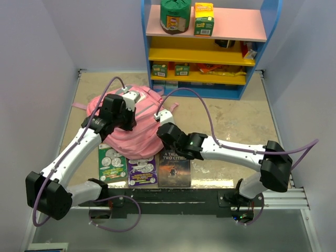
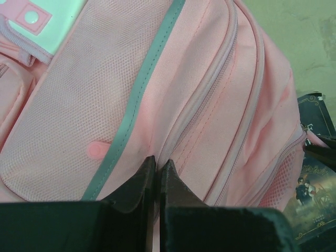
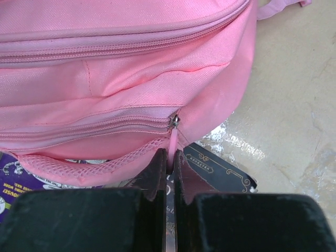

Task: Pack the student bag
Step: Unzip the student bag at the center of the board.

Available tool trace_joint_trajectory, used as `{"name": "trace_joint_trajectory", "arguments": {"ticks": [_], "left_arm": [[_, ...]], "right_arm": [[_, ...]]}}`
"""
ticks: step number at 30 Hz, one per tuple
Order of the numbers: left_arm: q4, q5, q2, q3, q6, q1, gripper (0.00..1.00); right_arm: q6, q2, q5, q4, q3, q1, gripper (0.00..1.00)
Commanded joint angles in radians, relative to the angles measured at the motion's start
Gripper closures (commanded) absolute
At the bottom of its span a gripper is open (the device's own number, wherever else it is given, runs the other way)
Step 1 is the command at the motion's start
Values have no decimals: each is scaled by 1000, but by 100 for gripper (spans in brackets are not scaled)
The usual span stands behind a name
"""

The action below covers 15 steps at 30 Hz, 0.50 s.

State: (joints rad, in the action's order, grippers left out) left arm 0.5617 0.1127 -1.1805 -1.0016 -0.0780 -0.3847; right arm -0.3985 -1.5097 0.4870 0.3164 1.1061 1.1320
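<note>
The student bag (image 1: 137, 131), a soft pink backpack, lies on the table between my two arms. My left gripper (image 1: 127, 119) rests on its top. In the left wrist view it (image 2: 157, 161) is shut, its tips pinching a crease of pink fabric beside a zip and the grey stripe (image 2: 137, 100). My right gripper (image 1: 164, 131) is at the bag's near right side. In the right wrist view it (image 3: 170, 153) is shut on the pink zip pull (image 3: 171, 139), which hangs from the slider (image 3: 174, 122) at the end of a closed zip.
Three books lie in a row near the bag's front edge: a green one (image 1: 112, 164), a purple one (image 1: 142, 171) and a dark one (image 1: 175, 168), partly under the bag. A blue shelf (image 1: 210, 47) with groceries stands at the back. Walls close in on both sides.
</note>
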Motion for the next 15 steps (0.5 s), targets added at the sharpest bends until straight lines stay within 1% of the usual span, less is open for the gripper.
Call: {"name": "trace_joint_trajectory", "arguments": {"ticks": [1,2,3,4,5,6,8,9,11,15], "left_arm": [[-348,64,38,-31,-14,3,100],[-348,68,39,-28,-8,3,100],[-348,68,41,-26,-3,3,100],[-347,61,44,-29,0,3,100],[-342,41,45,-34,12,3,100],[-335,35,47,-43,18,3,100],[-330,39,56,-45,23,3,100],[-329,47,58,-45,21,4,100],[-327,56,65,-42,29,4,100],[-301,54,81,-42,72,4,100]], "right_arm": [[53,40,-108,-66,6,3,100],[59,37,-111,-74,3,-11,98],[66,39,-117,-83,-8,-18,91],[76,40,-119,-92,-15,-31,81],[75,42,-120,-111,-25,-37,58],[76,52,-152,-125,-49,-44,52],[76,68,-179,-161,-75,-73,45],[79,84,-189,-174,-100,-90,43],[102,101,-200,-192,-117,-104,41],[182,160,-208,-221,-155,-156,41]]}}
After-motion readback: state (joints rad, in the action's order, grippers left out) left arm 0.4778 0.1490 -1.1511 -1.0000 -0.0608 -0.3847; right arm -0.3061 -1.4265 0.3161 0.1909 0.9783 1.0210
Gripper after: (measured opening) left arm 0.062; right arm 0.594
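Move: The right fingers still pinch the pink zipper pull; its metal slider sits about 3 cm ahead of the right hand, in line with it and roughly level. The A Tale of Two Cities book is centred some 8 cm back, 6 cm right and 12 cm below; the purple book about 9 cm back, 10 cm left, 12 cm below. From the left hand, holding the bag's fabric, that slider is about 15 cm right, 5 cm back and 4 cm lower. Open the right gripper to rather more than half and let go of the zipper pull, nudging about 1 cm forward, then slipping some 2 cm to the right at the bag's lower right corner. Keep the left fingers shut on the piped fabric and raise that hand a good 2 cm, easing slightly forward and right as its fingertips tip up about 5 degrees. ##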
